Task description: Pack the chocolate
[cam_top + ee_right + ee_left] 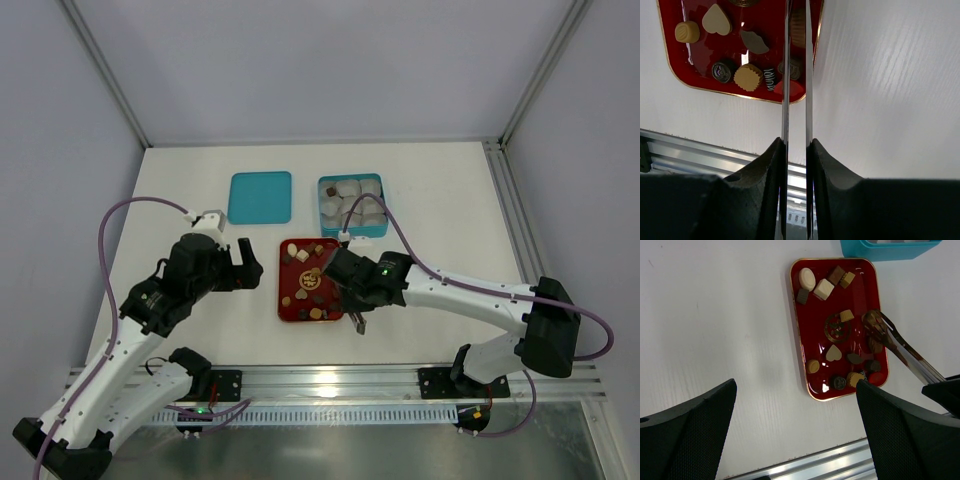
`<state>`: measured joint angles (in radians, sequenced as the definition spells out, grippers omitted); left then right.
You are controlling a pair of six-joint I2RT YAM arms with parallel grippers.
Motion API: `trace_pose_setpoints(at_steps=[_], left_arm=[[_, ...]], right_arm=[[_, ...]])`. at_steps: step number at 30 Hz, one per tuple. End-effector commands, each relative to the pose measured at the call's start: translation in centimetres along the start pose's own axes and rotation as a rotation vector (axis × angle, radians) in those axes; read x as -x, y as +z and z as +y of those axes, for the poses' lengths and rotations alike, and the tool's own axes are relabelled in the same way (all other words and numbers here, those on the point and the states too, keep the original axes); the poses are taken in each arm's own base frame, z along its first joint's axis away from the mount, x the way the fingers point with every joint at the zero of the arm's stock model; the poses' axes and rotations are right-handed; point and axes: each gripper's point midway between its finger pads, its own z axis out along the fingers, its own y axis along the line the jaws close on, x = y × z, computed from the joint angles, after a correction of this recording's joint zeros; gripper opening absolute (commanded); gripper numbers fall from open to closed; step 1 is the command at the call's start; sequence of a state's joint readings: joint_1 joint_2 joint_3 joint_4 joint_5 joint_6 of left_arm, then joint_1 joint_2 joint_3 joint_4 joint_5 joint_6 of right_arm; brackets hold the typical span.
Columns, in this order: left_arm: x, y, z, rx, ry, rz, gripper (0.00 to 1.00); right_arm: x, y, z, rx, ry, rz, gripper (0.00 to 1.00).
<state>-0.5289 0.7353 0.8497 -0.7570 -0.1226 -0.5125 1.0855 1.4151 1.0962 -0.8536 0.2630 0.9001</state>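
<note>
Several chocolate pieces lie on the red tray (799, 340): a cream oval (807, 278), a cream heart (833, 354) and a ridged tan cup (748, 77) among them. My right gripper (796, 142) is shut on a pair of metal tongs (786, 75), one finger pressed on each blade. The tongs (900, 352) reach over the tray's right side, tips (874, 322) near a brown piece (875, 345). A ridged brown piece (799, 25) shows between the blades; whether it is pinched I cannot tell. My left gripper (795, 405) hangs wide open above bare table left of the tray (283, 290).
A teal box (322, 205) filled with pale paper cups stands behind the tray. Its teal lid (261, 197) lies flat to the left. An aluminium rail (840, 460) runs along the near table edge.
</note>
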Motion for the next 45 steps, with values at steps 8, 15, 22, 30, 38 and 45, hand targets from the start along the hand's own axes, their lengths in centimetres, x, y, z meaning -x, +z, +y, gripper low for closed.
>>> trace_pose_setpoints(at_steps=[8,15,22,30,38,45], left_arm=[[0.6,0.0,0.0,0.003,0.010,-0.031,1.00],[0.6,0.0,0.1,0.008,0.009,-0.032,1.00],[0.6,-0.1,0.0,0.007,0.009,-0.031,1.00],[0.6,0.0,0.0,0.008,0.011,-0.029,1.00],[0.6,0.0,0.1,0.012,0.010,-0.027,1.00],[0.6,0.0,0.1,0.014,0.011,-0.028,1.00]], right_arm=[[3.6,-2.8,1.3,0.061,-0.005,-0.105,0.17],[5.2,-4.3,1.2,0.077,-0.003,-0.142,0.15],[7.5,-6.4,0.7,0.095,-0.011,-0.193,0.15],[14.0,-7.4,-1.7,0.113,0.037,-0.280,0.14],[22.5,-2.2,-4.5,0.023,0.062,-0.314,0.13],[26.6,1.7,-5.3,-0.049,0.057,-0.300,0.12]])
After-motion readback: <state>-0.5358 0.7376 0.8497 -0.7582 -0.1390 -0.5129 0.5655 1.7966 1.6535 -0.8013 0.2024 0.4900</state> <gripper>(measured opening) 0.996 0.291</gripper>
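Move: Some 30 cm ahead of the right hand, about 1 cm to its left and 9 cm below it, is the far middle cup of the blue box; the hand already grips the tongs, shut on a chocolate in the red tray. The filled far-left cup is 5 cm left of that cup. The tray's middle lies about 7 cm ahead and 7 cm left of the hand, the blue lid roughly 27 cm ahead and 21 cm left. From the left hand the cup is some 24 cm ahead, 22 cm right, 18 cm down. Lifting the pinched chocolate out of the tray with the tongs, the right hand first climbs slowly, then swings quickly forward to the blue box, some 22 cm out and about 4 cm right. It rises roughly 11 cm, then sinks about 4 cm over the cups as the fingers tip outward some 12 degrees and turn slightly clockwise, keeping their squeeze on the tongs. ##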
